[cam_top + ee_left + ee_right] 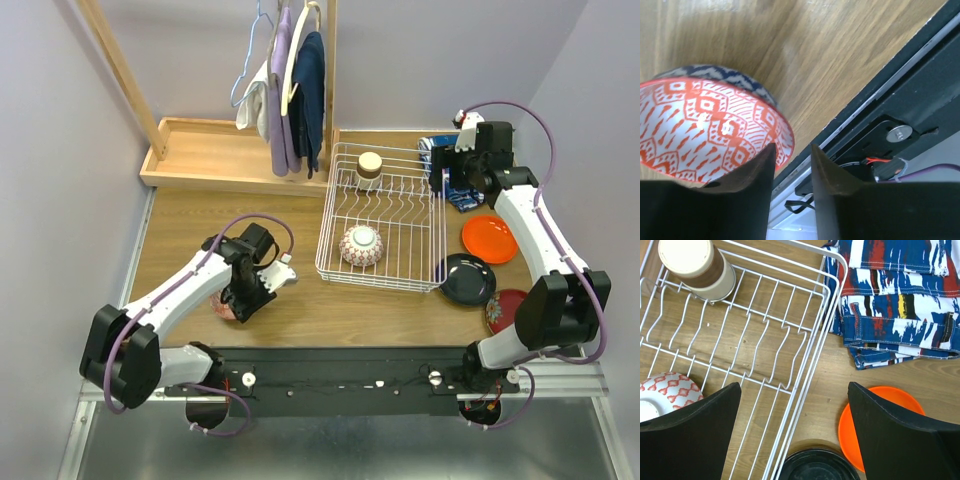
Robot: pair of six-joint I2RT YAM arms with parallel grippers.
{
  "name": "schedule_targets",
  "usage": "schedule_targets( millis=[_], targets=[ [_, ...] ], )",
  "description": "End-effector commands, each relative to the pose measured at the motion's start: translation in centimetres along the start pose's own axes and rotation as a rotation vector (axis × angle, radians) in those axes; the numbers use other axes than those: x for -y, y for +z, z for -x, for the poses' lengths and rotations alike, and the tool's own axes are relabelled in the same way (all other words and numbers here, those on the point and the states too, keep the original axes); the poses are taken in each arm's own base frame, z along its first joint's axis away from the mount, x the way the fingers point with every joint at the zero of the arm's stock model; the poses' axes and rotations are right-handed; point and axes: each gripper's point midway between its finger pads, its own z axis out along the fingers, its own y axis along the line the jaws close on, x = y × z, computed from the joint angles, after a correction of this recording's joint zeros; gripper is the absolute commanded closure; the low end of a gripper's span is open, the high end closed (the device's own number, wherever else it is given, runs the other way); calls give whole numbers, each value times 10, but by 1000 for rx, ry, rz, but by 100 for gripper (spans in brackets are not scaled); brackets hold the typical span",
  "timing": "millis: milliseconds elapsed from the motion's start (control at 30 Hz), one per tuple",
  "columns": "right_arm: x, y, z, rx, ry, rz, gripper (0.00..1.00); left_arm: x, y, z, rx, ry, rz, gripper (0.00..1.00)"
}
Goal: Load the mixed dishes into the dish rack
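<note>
The white wire dish rack (385, 215) holds the tan-brown cup (369, 165) upside down at its far end and a red-white bowl (361, 245) upside down at its near end. My left gripper (243, 300) is low over a small bowl (225, 306), blue-patterned outside and red-white inside (705, 125). Its jaws stand narrowly apart (792, 150), with the bowl's rim at the gap and touching neither side clearly. My right gripper (795, 390) is wide open and empty above the rack's right rim (827, 335). The orange (489, 238), black (467, 279) and dark red (505, 310) plates lie right of the rack.
A folded blue-red cloth (450, 175) lies at the far right under my right wrist. A wooden tray (215, 155) and a hanger frame with clothes (290, 90) stand at the back. The table's near edge and black rail (890, 100) run close beside the small bowl.
</note>
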Motion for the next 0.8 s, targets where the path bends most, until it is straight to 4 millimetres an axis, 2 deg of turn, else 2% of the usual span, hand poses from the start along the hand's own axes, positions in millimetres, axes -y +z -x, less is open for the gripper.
schedule_targets(
  millis=[0,367,533,600,700,733,767],
  targets=[
    [2,-6,11,42,9,-4,5,5,-1,8,13,40,-32,66],
    [-1,-1,8,32,12,12,5,2,12,2,-19,78,-12,65],
    [-1,1,12,39,16,15,5,-5,6,11,-20,93,3,68],
    [-1,0,13,42,17,15,5,-7,0,14,-24,97,13,73],
    [-1,-2,13,45,12,14,5,-7,-11,12,-50,107,7,91],
    [-1,-3,13,48,10,14,5,-8,-15,10,-63,120,13,100],
    [-1,-4,14,51,7,14,5,-6,-23,6,-89,125,5,100]
  ],
)
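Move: Just ahead and to the left of the left hand lies the red bowl, stacked on the blue bowl, its middle about 4 cm forward, 2 cm left and 2 cm lower, with its near right rim at the fingertips; the blue bowl sits a couple of centimetres further down. The upturned bowl in the rack is some 14 cm ahead and 24 cm right. From the right hand, the red bowl lies roughly 25 cm back, 44 cm left and 16 cm lower. Closing on the near right rim of the red bowl, the left hand stays pointing down almost in place, the half-open fingers narrowing, pausing while the hand settles about 1 cm lower, then shutting to pinch the rim. It ends by easing back up and about 1 cm forward, turned some 5 degrees clockwise. ##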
